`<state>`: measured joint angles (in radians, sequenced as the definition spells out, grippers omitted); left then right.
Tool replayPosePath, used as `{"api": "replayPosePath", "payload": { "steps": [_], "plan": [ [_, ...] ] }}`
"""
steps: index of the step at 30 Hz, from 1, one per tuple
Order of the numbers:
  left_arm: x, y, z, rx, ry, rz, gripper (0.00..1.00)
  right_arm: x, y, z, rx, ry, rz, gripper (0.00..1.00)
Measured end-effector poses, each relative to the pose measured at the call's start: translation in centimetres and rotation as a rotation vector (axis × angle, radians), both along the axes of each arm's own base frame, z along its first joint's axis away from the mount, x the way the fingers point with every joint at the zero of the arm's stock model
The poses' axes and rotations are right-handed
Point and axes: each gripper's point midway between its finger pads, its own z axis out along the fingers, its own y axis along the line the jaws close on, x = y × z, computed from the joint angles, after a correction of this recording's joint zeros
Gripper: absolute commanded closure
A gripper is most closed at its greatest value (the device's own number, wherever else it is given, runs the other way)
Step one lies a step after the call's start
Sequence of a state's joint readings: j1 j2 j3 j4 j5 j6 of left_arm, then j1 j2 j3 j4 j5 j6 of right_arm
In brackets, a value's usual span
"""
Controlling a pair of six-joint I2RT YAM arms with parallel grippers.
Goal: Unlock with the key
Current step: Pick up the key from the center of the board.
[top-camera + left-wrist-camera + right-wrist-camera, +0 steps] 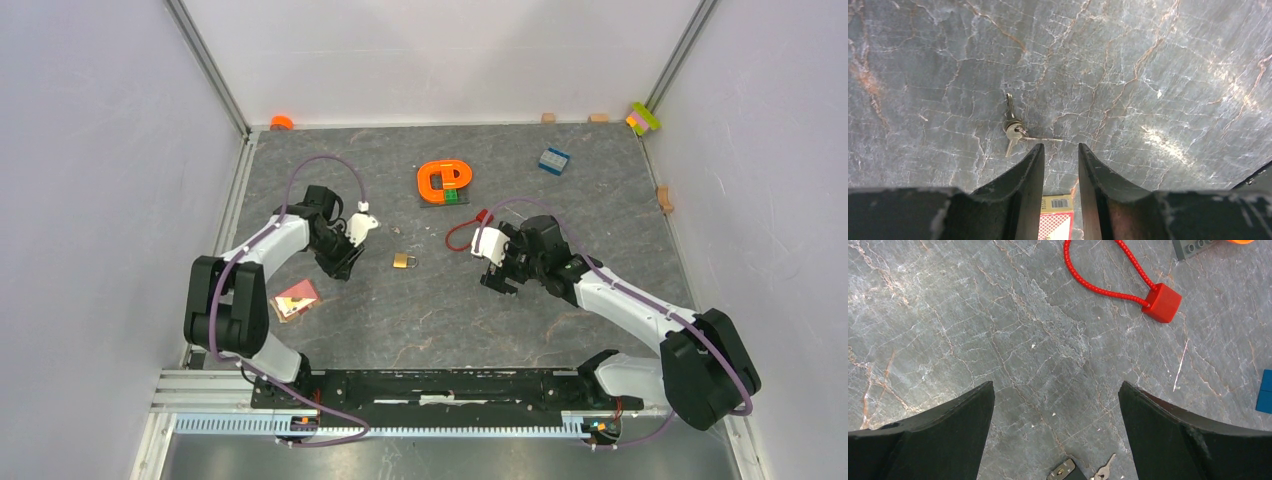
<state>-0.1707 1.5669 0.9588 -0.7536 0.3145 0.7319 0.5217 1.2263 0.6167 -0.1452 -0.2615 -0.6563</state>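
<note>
A small brass padlock (403, 261) lies on the grey stone table between the two arms. A ring of silver keys (1012, 127) lies flat just ahead and left of my left gripper (1060, 150). Its fingers stand a narrow gap apart with nothing between them. From above, the left gripper (345, 262) is left of the padlock. My right gripper (1055, 390) is wide open over bare table. A dark lock face with a brass keyhole (1063, 472) and a silver key (1104, 470) show at the bottom edge of its view. From above, that gripper (497, 283) sits right of the padlock.
A red cable lock (1160, 302) lies ahead of the right gripper. An orange piece on a green and grey base (443, 180) and a blue brick (553, 159) sit further back. A red playing-card box (296, 298) lies near the left arm. Small blocks line the back wall.
</note>
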Motion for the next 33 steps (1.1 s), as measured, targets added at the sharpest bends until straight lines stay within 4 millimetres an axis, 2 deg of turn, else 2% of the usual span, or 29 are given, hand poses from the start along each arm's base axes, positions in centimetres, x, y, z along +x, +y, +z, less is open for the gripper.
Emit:
{"api": "replayPosePath", "payload": {
  "steps": [9, 18, 33],
  "plan": [
    [1.1, 1.0, 0.7, 0.05, -0.031, 0.208, 0.62, 0.0, 0.0, 0.0, -0.002, -0.001, 0.002, 0.02],
    [1.3, 1.0, -0.7, 0.07, 0.02, 0.389, 0.64, -0.1, 0.0, -0.1, -0.004, 0.001, 0.003, 0.03],
    [2.1, 1.2, -1.7, 0.135, -0.008, 0.445, 0.88, -0.1, -0.1, -0.1, -0.006, 0.004, 0.003, 0.02]
  ]
}}
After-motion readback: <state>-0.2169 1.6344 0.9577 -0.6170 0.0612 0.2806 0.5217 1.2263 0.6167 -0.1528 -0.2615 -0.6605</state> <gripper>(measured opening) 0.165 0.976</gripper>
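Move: The key lies on the board just off my left fingertips, about 2 cm ahead, 1 cm to the left and some 2 cm below. From that same hand, the brass padlock sits roughly 11 cm to the right and 4 cm ahead, and the card box about 8 cm to the left and 4 cm back. From my right hand, the key is some 30 cm to the left, about level with it and roughly 6 cm lower. I turn my left hand about 25 degrees counter-clockwise as I lift it slightly and ease it about 2 cm forward and a little left over the key. Then I sink it some 2.5 cm to the board and draw the part-open fingers most of the way together, bringing the tips around one blade of the key bunch beside its ring. ##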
